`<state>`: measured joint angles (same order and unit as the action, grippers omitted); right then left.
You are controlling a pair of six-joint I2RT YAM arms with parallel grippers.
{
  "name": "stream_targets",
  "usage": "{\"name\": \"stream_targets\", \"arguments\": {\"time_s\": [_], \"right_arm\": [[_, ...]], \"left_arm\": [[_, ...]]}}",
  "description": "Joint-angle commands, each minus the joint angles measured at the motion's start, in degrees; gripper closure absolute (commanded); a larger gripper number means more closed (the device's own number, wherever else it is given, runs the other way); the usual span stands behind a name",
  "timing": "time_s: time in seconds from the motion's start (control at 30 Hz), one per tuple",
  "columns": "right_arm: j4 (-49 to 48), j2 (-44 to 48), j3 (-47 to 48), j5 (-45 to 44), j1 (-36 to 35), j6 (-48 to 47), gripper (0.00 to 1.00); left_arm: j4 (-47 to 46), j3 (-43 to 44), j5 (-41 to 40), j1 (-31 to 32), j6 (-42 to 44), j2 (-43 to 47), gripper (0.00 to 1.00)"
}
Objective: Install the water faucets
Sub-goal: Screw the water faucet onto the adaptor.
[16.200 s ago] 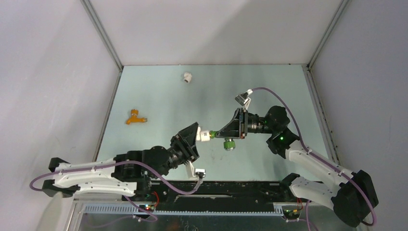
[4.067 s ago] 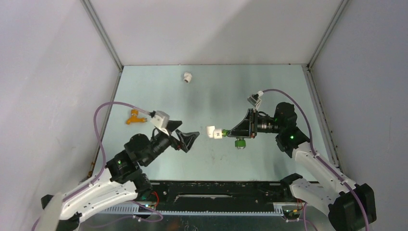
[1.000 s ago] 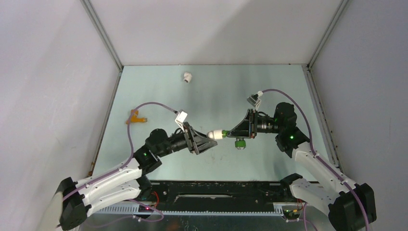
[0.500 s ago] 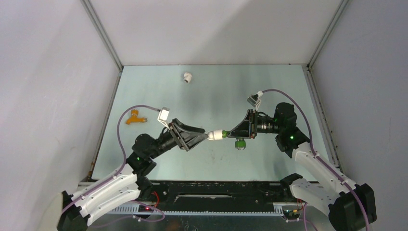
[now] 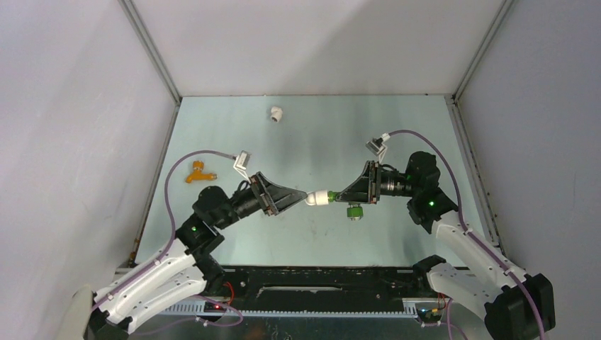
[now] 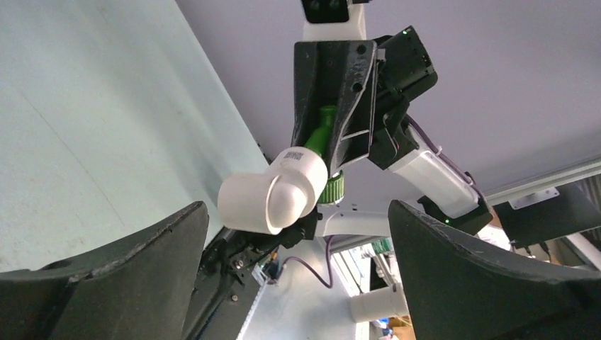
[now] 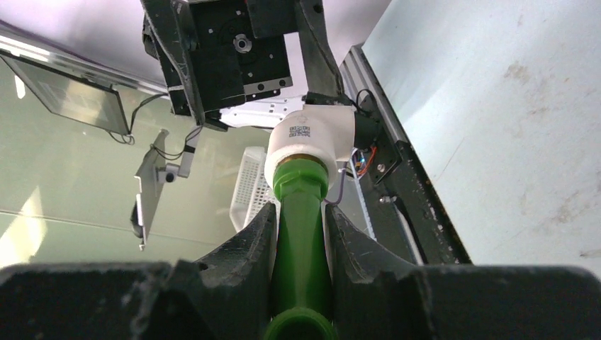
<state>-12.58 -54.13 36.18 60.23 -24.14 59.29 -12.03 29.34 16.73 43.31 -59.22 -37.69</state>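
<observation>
The green water faucet (image 7: 301, 234) is held above the table with my right gripper (image 5: 341, 195) shut on its body. Its round knob (image 5: 352, 211) hangs below. A white elbow fitting (image 5: 317, 198) sits on the faucet's threaded end. My left gripper (image 5: 301, 195) is open, and its fingers (image 6: 142, 269) stand wide on either side of the elbow (image 6: 273, 200) without touching it. The orange water faucet (image 5: 199, 173) lies on the table at the far left, apart from both grippers.
A second white elbow fitting (image 5: 276, 113) lies near the back edge of the pale green table (image 5: 397, 120). Grey walls close in the left, right and back sides. The arm bases and a black rail run along the near edge.
My left gripper has opened and let go of the white elbow, and its wrist has turned and its fingers have moved slightly right and down. The right arm and green faucet have moved slightly right and down.
</observation>
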Motion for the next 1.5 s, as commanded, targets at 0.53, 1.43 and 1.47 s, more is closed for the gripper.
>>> {"name": "stream_targets", "arguments": {"time_s": [0.53,1.43,1.47], "right_arm": [[8.47,8.17,11.73,-5.65,-1.84,-31.53,1.0],[15.57,7.59,12.51,-8.83,-8.81,-36.78,1.0],[16.37,7.48,12.51,-9.89,-8.78,-36.61,1.0]], "left_arm": [[-17.46,-4.03,5.48,-0.94,-24.53,-4.15,0.02],[-21.98,1.89,8.52,0.89,-20.84,-10.64,0.3],[-20.47,2.59,8.77,0.9,-19.25,-10.3,0.31]]}}
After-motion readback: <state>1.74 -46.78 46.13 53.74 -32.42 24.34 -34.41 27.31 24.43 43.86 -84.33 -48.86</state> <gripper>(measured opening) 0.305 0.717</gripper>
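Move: Just off the left hand's open fingertips sits the white adaptor, about 5 cm to the right of that hand, 1 cm back and 2 cm lower. The green faucet's body lies some 13 cm to the left hand's right, about level with it, and its capped branch about 16 cm right and 4 cm back. From the right hand, which already grips the faucet, the adaptor is roughly 7 cm to the left, straight in line. Rolling its wrist nearly 40 degrees, far side up, the right hand keeps its grip on the green faucet and lifts it about 5 cm, then eases back. The left hand first rolls the opposite way almost in place, then slides right and up, about 3 cm each, bringing its fingers around the white adaptor as they begin to close; a pinch can't be made out. ##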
